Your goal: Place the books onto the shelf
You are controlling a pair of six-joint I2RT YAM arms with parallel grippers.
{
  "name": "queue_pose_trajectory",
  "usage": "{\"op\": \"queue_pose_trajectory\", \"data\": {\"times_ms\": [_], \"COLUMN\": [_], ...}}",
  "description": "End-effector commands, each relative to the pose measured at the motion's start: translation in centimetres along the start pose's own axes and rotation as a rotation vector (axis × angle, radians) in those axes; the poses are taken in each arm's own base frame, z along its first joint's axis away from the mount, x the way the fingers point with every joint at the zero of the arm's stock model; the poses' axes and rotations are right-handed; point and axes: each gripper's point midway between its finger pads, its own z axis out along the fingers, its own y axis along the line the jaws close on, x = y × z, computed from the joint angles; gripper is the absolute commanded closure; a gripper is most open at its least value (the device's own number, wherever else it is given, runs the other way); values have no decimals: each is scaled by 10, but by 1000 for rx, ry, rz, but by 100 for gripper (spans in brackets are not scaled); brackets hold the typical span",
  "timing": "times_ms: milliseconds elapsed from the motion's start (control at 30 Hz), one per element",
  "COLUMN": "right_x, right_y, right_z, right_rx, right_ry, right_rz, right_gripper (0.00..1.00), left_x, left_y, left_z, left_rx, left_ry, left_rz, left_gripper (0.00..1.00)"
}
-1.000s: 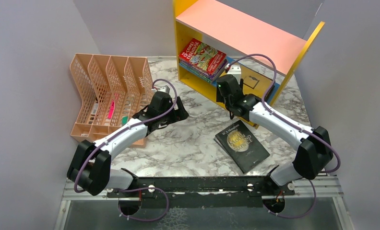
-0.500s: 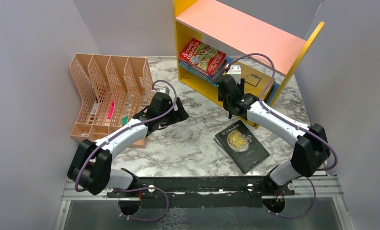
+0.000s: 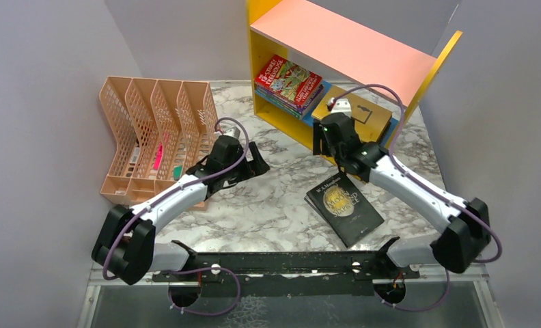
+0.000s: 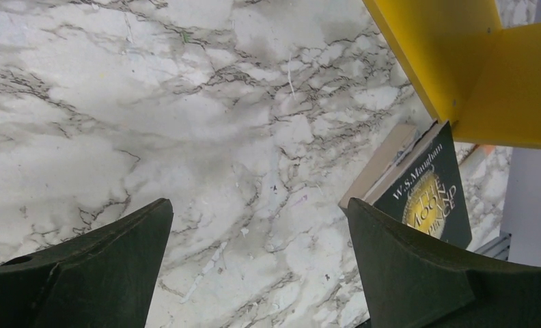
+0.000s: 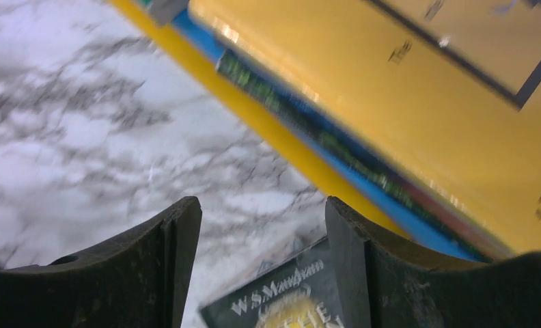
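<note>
The shelf (image 3: 418, 75) stands at the back right, with yellow sides, a pink top and a blue lower board (image 5: 363, 186). On that board lie a stack of cartoon-covered books (image 3: 288, 83) and a mustard yellow book (image 3: 353, 113) (image 5: 404, 89). A dark green-gold book (image 3: 343, 207) (image 4: 425, 191) (image 5: 288, 301) lies flat on another book on the marble in front. My right gripper (image 3: 326, 145) (image 5: 261, 229) hovers open at the shelf's front edge, above the dark book's top corner, holding nothing. Left of it, my left gripper (image 3: 257, 162) (image 4: 257, 219) hangs wide open over bare marble.
A peach mesh file rack (image 3: 155, 133) stands at the back left beside the left arm, with a few small items in its slots. Grey walls close in on both sides. The arms' black base rail (image 3: 281, 263) runs along the near table edge.
My right gripper has backed off from the mustard book, which now lies uncovered on the lower board, and its jaws have widened. The left gripper has opened slightly and hardly moved.
</note>
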Motion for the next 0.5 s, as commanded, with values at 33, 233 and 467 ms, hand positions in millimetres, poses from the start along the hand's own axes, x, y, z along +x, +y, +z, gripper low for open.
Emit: {"op": "queue_pose_trajectory", "data": {"times_ms": [33,233,467], "right_x": [60,118,136], "right_y": [10,-1,-30], "right_z": [-51,-91,-92], "right_rx": [-269,-351,-203], "right_ry": [160,274,268], "right_rz": [0,131,261], "right_gripper": [26,25,24], "left_x": [7,47,104], "left_y": [-24,-56,-106], "left_z": [-14,-9,5], "left_rx": [142,254,346], "left_ry": [-17,21,86], "left_rz": [-23,-45,-35], "left_gripper": [1,1,1]}}
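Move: The black Maugham book, lying on another book, is about 20 cm back from the right hand, 3 cm to its right and 16 cm below; from the left hand it is some 24 cm to the right, 12 cm back and 7 cm lower. The yellow book on the shelf is roughly 8 cm ahead of the right hand, 6 cm to its right and 6 cm lower. The shelf's near corner stands some 10 cm beyond the black book and 6 cm right of it. Leaving the shelved yellow book, the right hand draws quickly back about 15 cm and sinks some 6 cm with open fingers, tipping down and rolling its left side up as it comes in above the black Maugham book. The left hand, wide open, eases back first, then sweeps right and back about 12 cm in all at nearly constant height towards the same book's left side, turning clockwise some 10 degrees with its left side dipping, and neither hand reaches the book. ##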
